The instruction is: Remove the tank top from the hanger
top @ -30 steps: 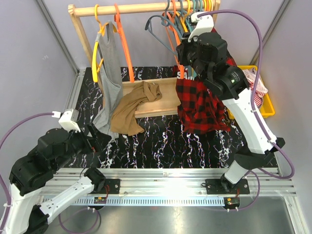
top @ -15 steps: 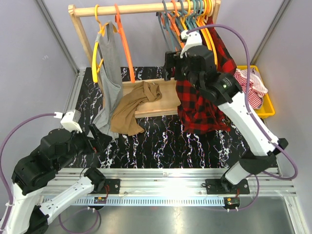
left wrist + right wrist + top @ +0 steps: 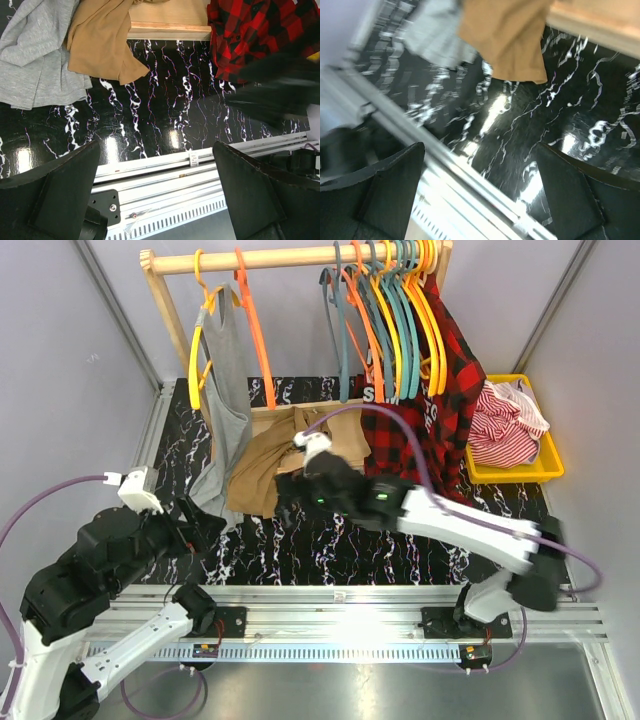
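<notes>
The grey tank top [image 3: 228, 390] hangs from a yellow hanger [image 3: 196, 350] at the left end of the wooden rail [image 3: 280, 257], its hem reaching the black marbled table. The hem [image 3: 35, 60] also shows in the left wrist view and as a blurred grey patch [image 3: 437, 35] in the right wrist view. My left gripper [image 3: 200, 517] [image 3: 156, 145] stands open and empty just below the hem. My right gripper [image 3: 285, 508] [image 3: 480, 147] is open and empty, well above the table's middle, in front of the tan garment.
A tan garment [image 3: 272, 465] drapes off the rack's wooden base [image 3: 340, 440]. An empty orange hanger [image 3: 255, 330] hangs beside the tank top. Several hangers [image 3: 385, 320] and a red plaid shirt [image 3: 452, 380] hang at the right. A yellow bin [image 3: 545, 468] holds striped clothes.
My right gripper opened, left the hangers at the rail's right end and swung down over the middle of the table. The hangers and plaid shirt settled back. The left arm barely moved.
</notes>
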Available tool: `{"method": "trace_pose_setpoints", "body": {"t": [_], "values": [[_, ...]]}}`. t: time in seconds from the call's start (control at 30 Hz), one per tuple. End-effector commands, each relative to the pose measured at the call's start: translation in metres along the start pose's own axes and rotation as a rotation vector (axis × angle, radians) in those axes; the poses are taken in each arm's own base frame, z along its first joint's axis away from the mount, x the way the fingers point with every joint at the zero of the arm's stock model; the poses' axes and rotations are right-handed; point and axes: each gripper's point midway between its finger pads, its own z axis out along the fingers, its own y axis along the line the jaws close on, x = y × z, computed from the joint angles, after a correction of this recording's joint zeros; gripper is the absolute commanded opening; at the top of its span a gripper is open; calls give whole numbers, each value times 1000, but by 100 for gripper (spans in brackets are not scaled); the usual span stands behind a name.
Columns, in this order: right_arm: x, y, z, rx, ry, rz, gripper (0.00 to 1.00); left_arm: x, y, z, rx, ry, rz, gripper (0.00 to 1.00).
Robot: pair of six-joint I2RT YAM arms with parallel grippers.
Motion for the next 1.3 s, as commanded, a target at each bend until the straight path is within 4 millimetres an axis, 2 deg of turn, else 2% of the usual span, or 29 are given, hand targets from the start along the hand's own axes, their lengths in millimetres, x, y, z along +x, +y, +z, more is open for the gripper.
{"method": "trace_pose_setpoints", "body": {"t": [0.0, 0.03, 0.07, 0.13, 0.17, 0.23, 0.27, 0.3, 0.33, 0.37, 0.4, 0.43, 0.47, 0.5, 0.53, 0.57, 0.6, 0.63, 0.67, 0.7, 0.9, 1.03, 1.1, 1.13, 1.17, 1.2, 1.23, 1.27], "values": [[-25, -10, 59, 83, -148, 152, 100, -14, -2, -10, 21, -66, -11, 99], [-41, -22, 72, 102, -180, 253, 100, -12, -2, -9, 22, -57, -12, 99], [-32, -26, 97, 86, -138, 297, 100, -11, -2, -9, 23, -56, -12, 99], [-55, -31, 119, 56, -191, 419, 100, -8, -3, -9, 32, -47, -16, 99], [-54, -45, 138, 59, -177, 451, 100, -7, -3, -9, 36, -44, -15, 99], [-83, -42, 149, 7, -244, 502, 100, -4, -3, -8, 40, -35, -17, 99], [-84, -53, 164, 4, -237, 523, 100, -2, -3, -8, 42, -34, -20, 99], [-90, -55, 170, -10, -241, 571, 100, -1, -3, -7, 45, -31, -22, 99], [-106, -55, 172, -33, -257, 596, 100, 1, -2, -6, 44, -25, -25, 99], [-100, -64, 188, -21, -237, 612, 100, 3, -2, -6, 47, -26, -29, 99], [-100, -77, 194, 7, -228, 640, 100, 4, -2, -5, 50, -24, -31, 99], [-113, -75, 197, 1, -241, 659, 100, 5, -2, -3, 50, -22, -33, 99], [-103, -88, 214, 58, -220, 670, 100, 6, -2, -3, 50, -20, -34, 99], [-87, -102, 220, 139, -155, 678, 100, 6, -1, -3, 49, -21, -34, 99], [-108, -95, 219, 129, -178, 680, 100, 7, 0, -2, 43, -18, -31, 99], [-78, -111, 236, 214, -88, 685, 100, 7, 0, -2, 44, -21, -30, 99], [-78, -117, 240, 236, -72, 698, 100, 7, 1, -1, 40, -19, -29, 99], [-97, -109, 239, 215, -93, 706, 100, 7, 1, -1, 38, -24, -30, 99], [-75, -121, 249, 278, -37, 710, 100, 7, 2, -2, 38, -24, -30, 99], [-85, -119, 247, 280, -53, 729, 100, 8, 3, -1, 34, -22, -28, 99], [-63, -157, 240, 475, -67, 784, 100, 11, 10, -2, 20, -38, -50, 99], [-60, -164, 252, 424, -34, 804, 100, 14, 13, -1, 13, -42, -57, 99], [-52, -159, 270, 340, 20, 798, 100, 14, 13, 0, 10, -40, -55, 99], [-59, -152, 274, 298, 21, 796, 100, 14, 13, 0, 9, -39, -53, 99], [-42, -150, 288, 274, 77, 799, 100, 13, 12, 0, 10, -40, -54, 99], [-58, -144, 289, 242, 54, 792, 100, 14, 12, 1, 8, -36, -50, 99], [-52, -142, 293, 237, 82, 801, 100, 14, 12, 1, 8, -33, -49, 99], [-31, -148, 303, 264, 134, 807, 100, 15, 13, 0, 5, -31, -49, 99]]}}
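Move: The brown tank top lies heaped over the near-left edge of the rack's wooden tray. Its middle is about 22 cm ahead of the right hand, 9 cm to its left and 22 cm below. The tray's middle is some 29 cm straight ahead of the hand, the hanging grey tank top some 24 cm ahead and 20 cm left, and the plaid shirt about 28 cm ahead and 26 cm right. From the left hand, the brown top is about 30 cm ahead and 10 cm right, well below. Forward and down in a fast reach, the right hand travels some 27 cm out, 17 cm down and a little left to over the upper folds of the brown tank top. It drops first, lifts slightly midway, then sinks again as the wrist tips down about 30 degrees and turns clockwise. The fingers stay wide open; a touch can't be made out. ##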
